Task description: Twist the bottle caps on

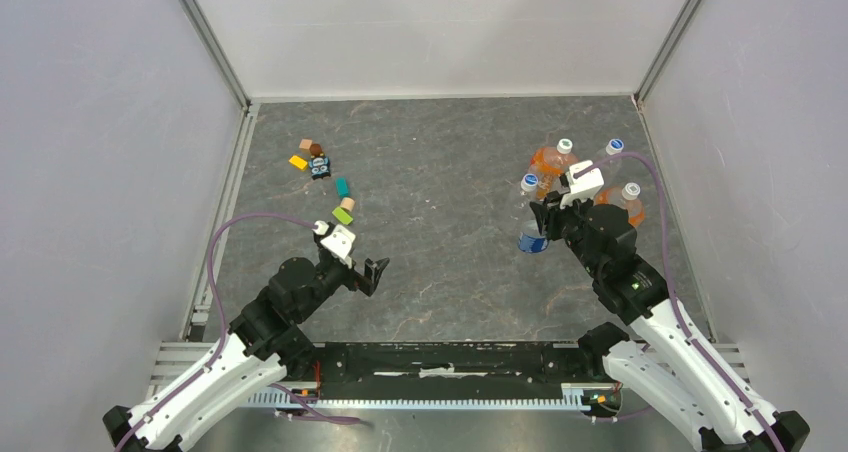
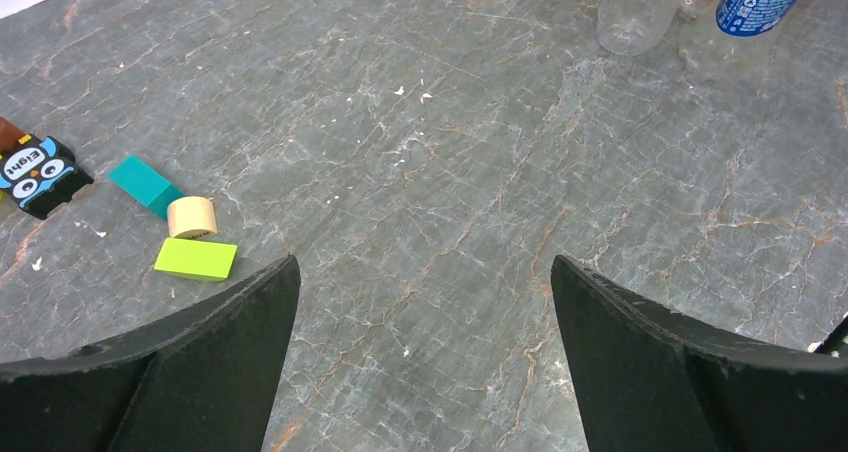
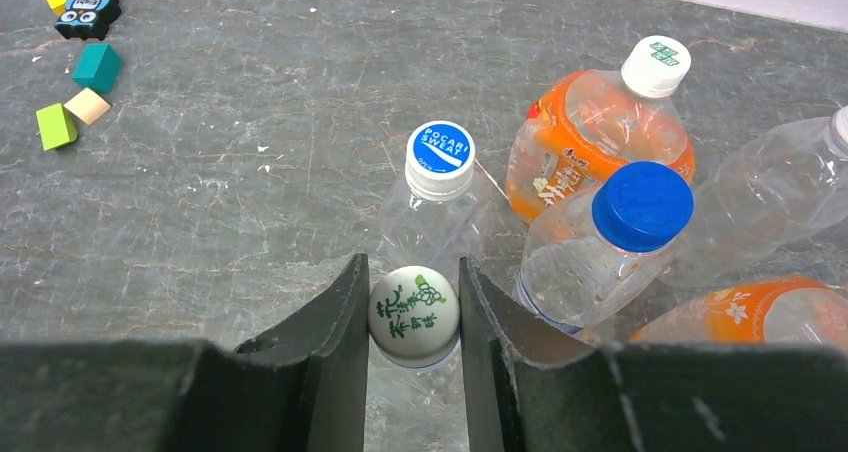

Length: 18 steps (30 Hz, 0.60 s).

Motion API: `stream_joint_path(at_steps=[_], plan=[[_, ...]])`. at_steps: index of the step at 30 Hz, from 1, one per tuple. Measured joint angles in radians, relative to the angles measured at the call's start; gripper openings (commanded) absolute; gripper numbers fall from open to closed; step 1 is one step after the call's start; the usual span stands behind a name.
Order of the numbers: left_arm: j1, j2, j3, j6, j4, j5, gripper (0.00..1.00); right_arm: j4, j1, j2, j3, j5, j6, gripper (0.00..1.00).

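Note:
My right gripper is shut on a small white cap with green print, which sits on the mouth of an upright clear bottle. In the top view that gripper stands over the bottle with the blue label band. Just beyond it stands a second slim clear bottle with a white-rimmed, blue-printed cap on it. My left gripper is open and empty above bare table, at centre left in the top view. Both bottles' bases show far off in the left wrist view.
Two orange-labelled bottles, a clear bottle with a bright blue cap and another clear bottle crowd the right gripper's right side. Small coloured blocks and a toy figure lie at the left.

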Motion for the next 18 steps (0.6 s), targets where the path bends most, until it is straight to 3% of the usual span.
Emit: stream_joint_path(at_steps=[5,12,18], plan=[[0.0,0.005,0.0,0.0,0.0,0.0,1.0,-0.001,0.0,0.0,0.0,-0.009,-0.003,0.46],[0.0,0.011,0.0,0.0,0.0,0.0,1.0,-0.018,0.0,-0.006,0.001,-0.011,-0.01,0.51],[0.0,0.011,0.0,0.0,0.0,0.0,1.0,-0.033,0.0,-0.017,0.007,-0.011,-0.011,0.66]])
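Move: Between the right hand's closed finger pads is the white cap of the standing bottle, whose body is right below, its middle some 11 cm down. The Pocari bottle stands about 7 cm ahead and 2 cm left of that hand, the blue-capped bottle roughly 6 cm ahead and 7 cm right, and the orange bottle some 14 cm ahead and 5 cm right, middles all at similar depth. From the left hand, the standing bottle is about 11 cm ahead, 38 cm right and 5 cm lower. Opening its fingers from their grip on the white cap, the right hand lets go of the standing bottle while staying almost in place at cap height. It eases back only about half a centimetre, with no real turn of the wrist, and the parting pads come clear on both sides of the cap. ##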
